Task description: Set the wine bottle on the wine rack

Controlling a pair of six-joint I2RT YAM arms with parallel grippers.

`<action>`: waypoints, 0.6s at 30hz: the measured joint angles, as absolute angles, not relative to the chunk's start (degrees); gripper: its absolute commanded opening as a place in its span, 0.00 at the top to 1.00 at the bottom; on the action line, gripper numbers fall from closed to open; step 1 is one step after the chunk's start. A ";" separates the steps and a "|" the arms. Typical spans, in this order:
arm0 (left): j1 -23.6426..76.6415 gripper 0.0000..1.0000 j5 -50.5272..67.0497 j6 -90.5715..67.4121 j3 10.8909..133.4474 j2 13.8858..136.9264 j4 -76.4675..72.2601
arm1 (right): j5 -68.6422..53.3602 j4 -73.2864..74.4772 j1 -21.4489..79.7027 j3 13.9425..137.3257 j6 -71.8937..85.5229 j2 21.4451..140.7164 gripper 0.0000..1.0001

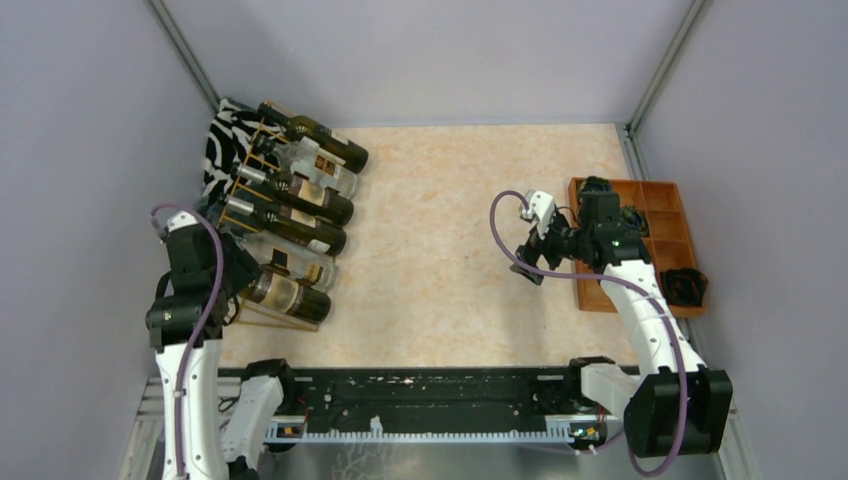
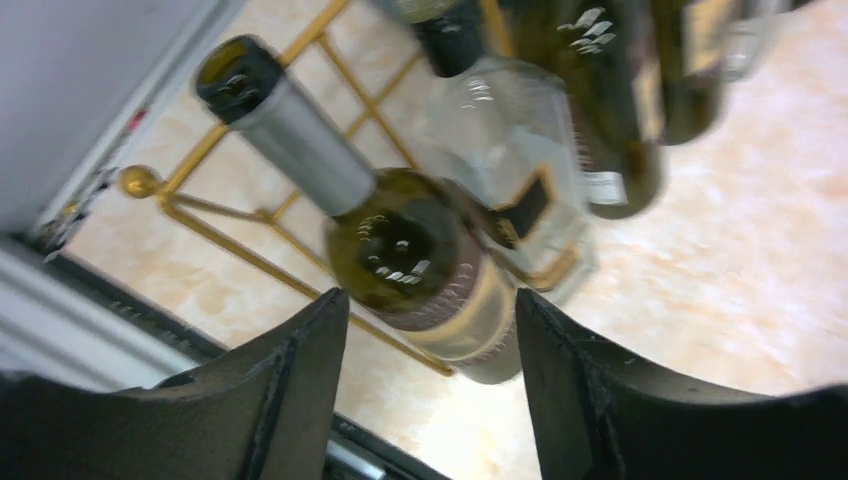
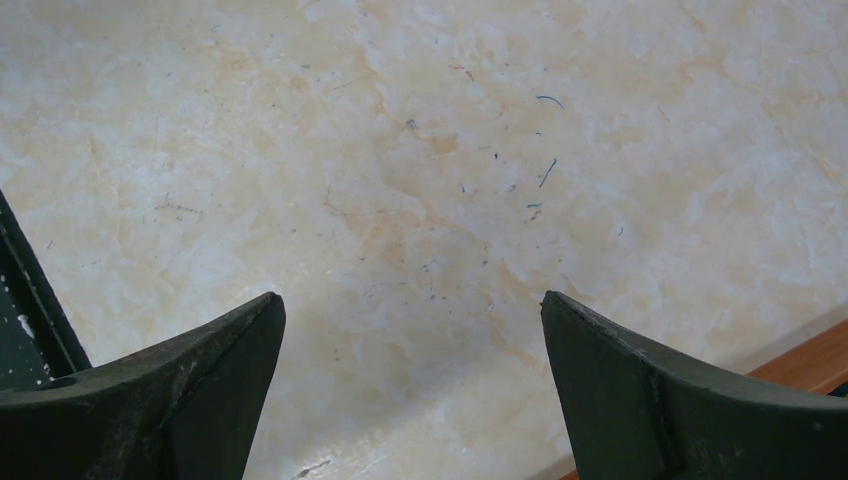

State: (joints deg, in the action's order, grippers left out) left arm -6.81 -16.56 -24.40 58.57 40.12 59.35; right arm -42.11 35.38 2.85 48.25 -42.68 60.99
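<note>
The wine rack (image 1: 272, 320) of gold wire stands at the table's left and carries several bottles. Its nearest cell holds the wine bottle (image 1: 290, 297), dark green with a silver neck foil, lying on the gold wires (image 2: 200, 205). In the left wrist view that wine bottle (image 2: 410, 250) lies just beyond my left gripper (image 2: 430, 300), which is open, with a fingertip on either side of the bottle's body and no grip on it. From above, the left gripper (image 1: 243, 278) sits at the rack's near left side. My right gripper (image 1: 528, 265) hangs open and empty over bare table (image 3: 412, 300).
An orange-brown wooden tray (image 1: 600, 300) with black items (image 1: 685, 285) lies at the right; its edge (image 3: 810, 365) shows in the right wrist view. A zebra-patterned cloth (image 1: 225, 140) lies behind the rack. Grey walls close in left, right and back. A black rail (image 1: 430, 395) runs along the near edge.
</note>
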 measured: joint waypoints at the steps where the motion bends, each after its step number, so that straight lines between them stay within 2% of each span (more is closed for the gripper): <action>1: -6.81 0.21 -14.41 -24.43 59.07 39.42 59.02 | -42.13 35.38 2.85 48.25 -42.68 60.99 0.02; 2: -6.81 0.04 -11.94 -24.34 59.55 38.85 58.46 | -42.19 35.35 2.85 48.21 -42.68 60.99 0.02; 3: -6.81 0.02 -7.84 -23.99 60.05 37.95 57.06 | -42.35 35.29 2.85 48.07 -42.70 60.99 0.01; 7: -6.81 0.01 10.17 -24.77 59.31 34.68 47.70 | -43.05 35.35 2.85 47.72 -42.89 60.99 0.01; 12: -6.79 0.01 33.78 -33.61 52.12 34.61 28.84 | -44.69 35.16 2.09 47.66 -40.97 60.40 0.01; 15: -6.79 0.01 40.40 -36.64 51.64 36.60 21.47 | -46.81 35.68 -0.62 49.04 -36.80 59.83 0.01; 18: -6.79 0.01 44.91 -38.63 53.56 38.35 15.05 | -45.54 36.95 -2.96 56.05 -30.02 59.86 0.01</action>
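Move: The left hand, empty, is just above the last wine bottle, already lying at the near end of the wine rack: its middle is about 4 cm right, 1 cm back and 8 cm below. The clear bottle beside it lies some 6 cm ahead, 5 cm right and 8 cm down; the green bottle beyond is about 14 cm ahead, 4 cm right and 7 cm down. From the right hand, the last wine bottle is roughly 57 cm left, 5 cm back and 6 cm lower. The left hand leaves the wine bottle in one quick sweep to the right and up, about 17 cm across and 14 cm higher with a little forward, spreading its fingers from two-thirds open to fully wide while the wrist swings some 50 degrees clockwise and the fingertips lift from pointing down towards level. The right hand barely stirs at first, then late on starts to rise about 6 cm over the bare table, fingers still wide open. ##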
